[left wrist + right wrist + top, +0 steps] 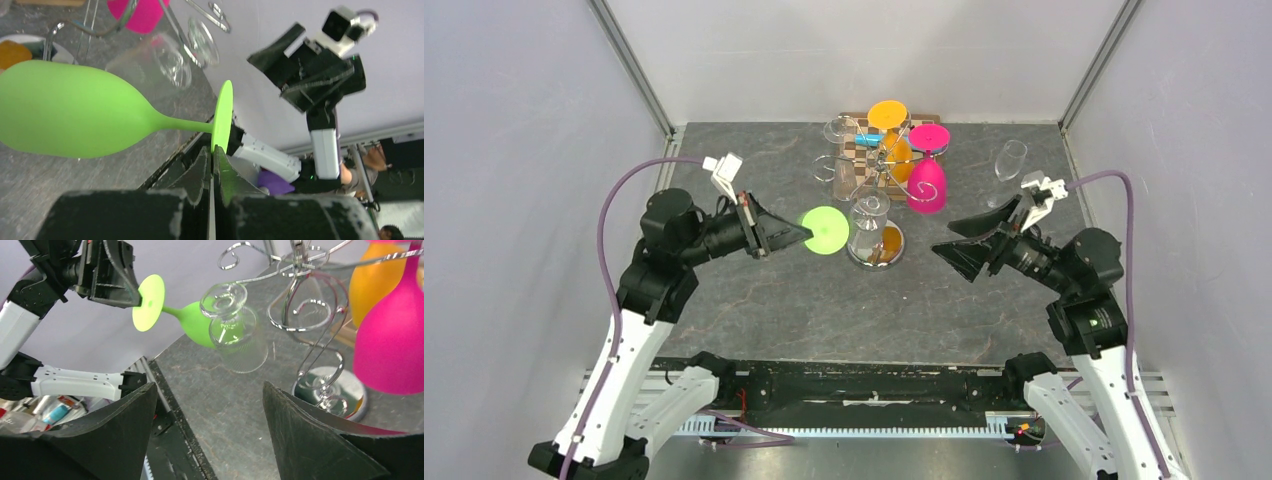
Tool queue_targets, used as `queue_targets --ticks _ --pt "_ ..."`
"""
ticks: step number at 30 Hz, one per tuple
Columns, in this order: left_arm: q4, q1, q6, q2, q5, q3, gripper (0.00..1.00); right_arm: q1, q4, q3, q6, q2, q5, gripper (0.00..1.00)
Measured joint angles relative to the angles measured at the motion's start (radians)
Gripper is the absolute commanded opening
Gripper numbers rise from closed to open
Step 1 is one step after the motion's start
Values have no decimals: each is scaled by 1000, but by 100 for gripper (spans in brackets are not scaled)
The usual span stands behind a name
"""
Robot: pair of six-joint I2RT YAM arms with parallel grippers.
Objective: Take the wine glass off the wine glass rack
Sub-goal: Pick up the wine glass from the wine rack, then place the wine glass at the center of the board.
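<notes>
My left gripper (809, 234) (212, 150) is shut on the rim of the round foot of a lime green wine glass (825, 231) (75, 115) (150, 302). The glass is held in the air, just left of the wine glass rack (886, 165) (300, 310). In the right wrist view its stem has no wire arm around it, and its bowl lies partly behind a clear glass (869, 215) (235, 335) hanging on the rack. My right gripper (942, 239) (210, 385) stands open and empty to the right of the rack's mirror base (874, 245) (330, 385).
A pink glass (927, 185) (390, 340) and an orange glass (888, 115) (367, 282) hang on the rack, with more clear glasses (844, 180) on its left side. A clear glass (1009, 160) stands alone at the back right. Grey walls enclose the table.
</notes>
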Motion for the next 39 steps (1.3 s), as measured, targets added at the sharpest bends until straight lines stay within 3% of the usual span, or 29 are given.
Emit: queue_targets --ticks 7,15,24,30,39 --pt "-113 0 110 -105 80 -71 2 0 3 -49 68 73 -82 80" --pt "-166 -56 188 -173 113 -188 2 0 -89 -53 26 58 -74 78" --pt "-185 -457 207 -138 -140 -212 2 35 -145 -138 29 45 -25 78" --pt "-154 -655 216 -84 -345 -212 2 60 -158 -258 104 -16 20 77" --pt "-87 -1009 288 150 -635 -145 2 72 -196 -319 193 -83 38 77"
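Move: The green wine glass is already off the rack, pinched by its foot in the left fingers, bowl hanging. From the left hand, the open right gripper is about 19 cm to the right and 2 cm back, at much the same height; the near clear glass hangs some 6 cm ahead, 8 cm right and 12 cm lower. From the right hand, the green glass is about 16 cm left, 5 cm ahead and 8 cm below; the pink glass is roughly 13 cm ahead, 3 cm left and 12 cm below. Bring the left gripper back and down about 15 cm each, then increasingly to the right, away from the rack and towards the right gripper, turning clockwise and tipping the fingers down some 30 degrees while keeping the pinch on the green glass's foot. Meanwhile lower the right gripper, tipping its fingers down, and keep it wide open. ##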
